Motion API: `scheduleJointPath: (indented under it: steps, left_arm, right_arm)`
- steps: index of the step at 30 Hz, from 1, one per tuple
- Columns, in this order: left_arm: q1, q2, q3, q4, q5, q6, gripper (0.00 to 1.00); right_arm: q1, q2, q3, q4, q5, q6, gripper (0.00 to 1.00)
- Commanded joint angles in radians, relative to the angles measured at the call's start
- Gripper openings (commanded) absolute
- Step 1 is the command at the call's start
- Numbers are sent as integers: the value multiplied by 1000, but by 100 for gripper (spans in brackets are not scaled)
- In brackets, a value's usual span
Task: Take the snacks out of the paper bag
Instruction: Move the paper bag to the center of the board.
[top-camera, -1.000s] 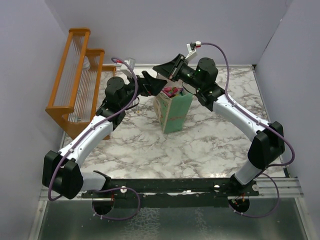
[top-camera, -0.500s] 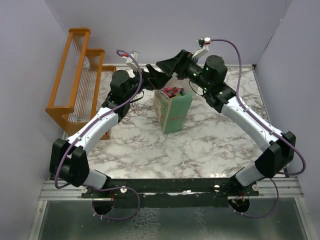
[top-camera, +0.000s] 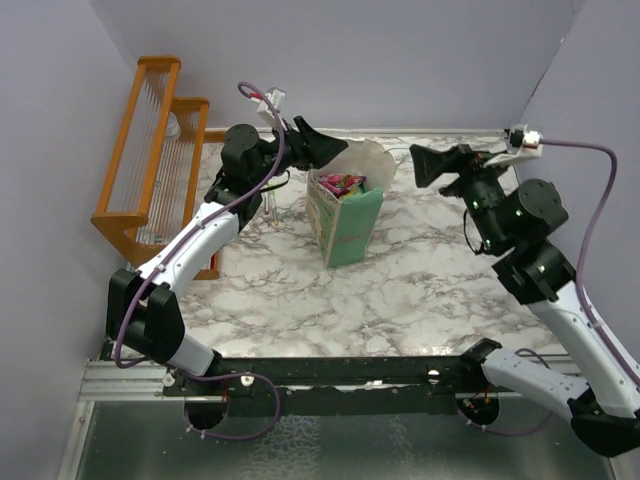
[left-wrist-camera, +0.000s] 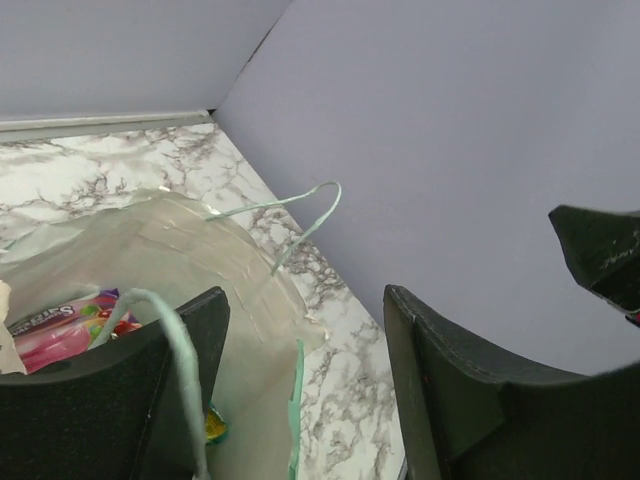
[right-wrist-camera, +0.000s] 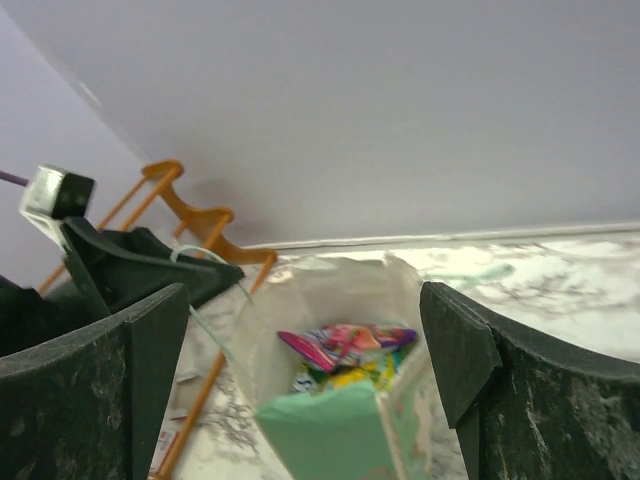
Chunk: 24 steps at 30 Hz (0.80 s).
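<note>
The mint-green paper bag (top-camera: 347, 225) stands upright mid-table with its mouth open and its cream back wall (top-camera: 373, 160) flared up. Colourful snacks (top-camera: 343, 184) fill its top, a pink packet (left-wrist-camera: 60, 325) uppermost. My left gripper (top-camera: 335, 148) hovers at the bag's back-left rim, open, and the bag's cream wall shows between its fingers. A string handle (left-wrist-camera: 178, 345) drapes over the left finger. My right gripper (top-camera: 420, 161) hangs open to the right of the bag, clear of it. In the right wrist view it faces the bag (right-wrist-camera: 335, 425) and the snacks (right-wrist-camera: 350, 345).
An orange wooden rack (top-camera: 150, 160) stands along the left wall, close behind the left arm. The other string handle (left-wrist-camera: 305, 205) sticks out in the air from the bag's back wall. Purple walls (top-camera: 560, 110) close in the table at the back and on both sides.
My right gripper has opened wide and swung back to the right, away from the bag's mouth. The left gripper has shifted over the bag's rim with its jaws narrowing. The bag's back wall now stands flared.
</note>
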Motion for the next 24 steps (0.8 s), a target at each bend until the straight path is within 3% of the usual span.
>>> scheduleJointPath:
  steps: [1, 4, 13, 24]
  left_arm:
    - [33, 5, 47, -39, 74, -29, 59]
    - [68, 4, 48, -80, 85, -51, 47]
    - [138, 1, 16, -46, 167, -143, 40]
    - [136, 32, 8, 34, 222, -213, 44]
  right_arm:
    - [0, -153, -140, -96, 131, -66, 100]
    - [0, -211, -174, -132, 120, -61, 100]
    - [0, -271, -262, -178, 111, -69, 99]
    - [0, -276, -272, -215, 107, -81, 99]
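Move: The left hand is over the paper bag's left side. The bag's middle is some 6 cm to its right, roughly level fore and aft, about 20 cm below; the left handle loops right at its fingers. The snacks lie about 6 cm to its right and 14 cm below. The markers lie about 14 cm left, 13 cm ahead. From the right hand, the bag's middle is about 8 cm ahead, 15 cm left and 27 cm below. Backing and swinging right about 5 cm, then mostly sinking, the empty right hand comes down some 10 cm well clear of the bag's right side, wide open, tipping down and rolling left side low by about 10 degrees each. The left hand draws left off the bag by roughly 4 cm and slightly forward, easing back a little at the end, while its fingers close partway beside the handle and tip down slightly. ##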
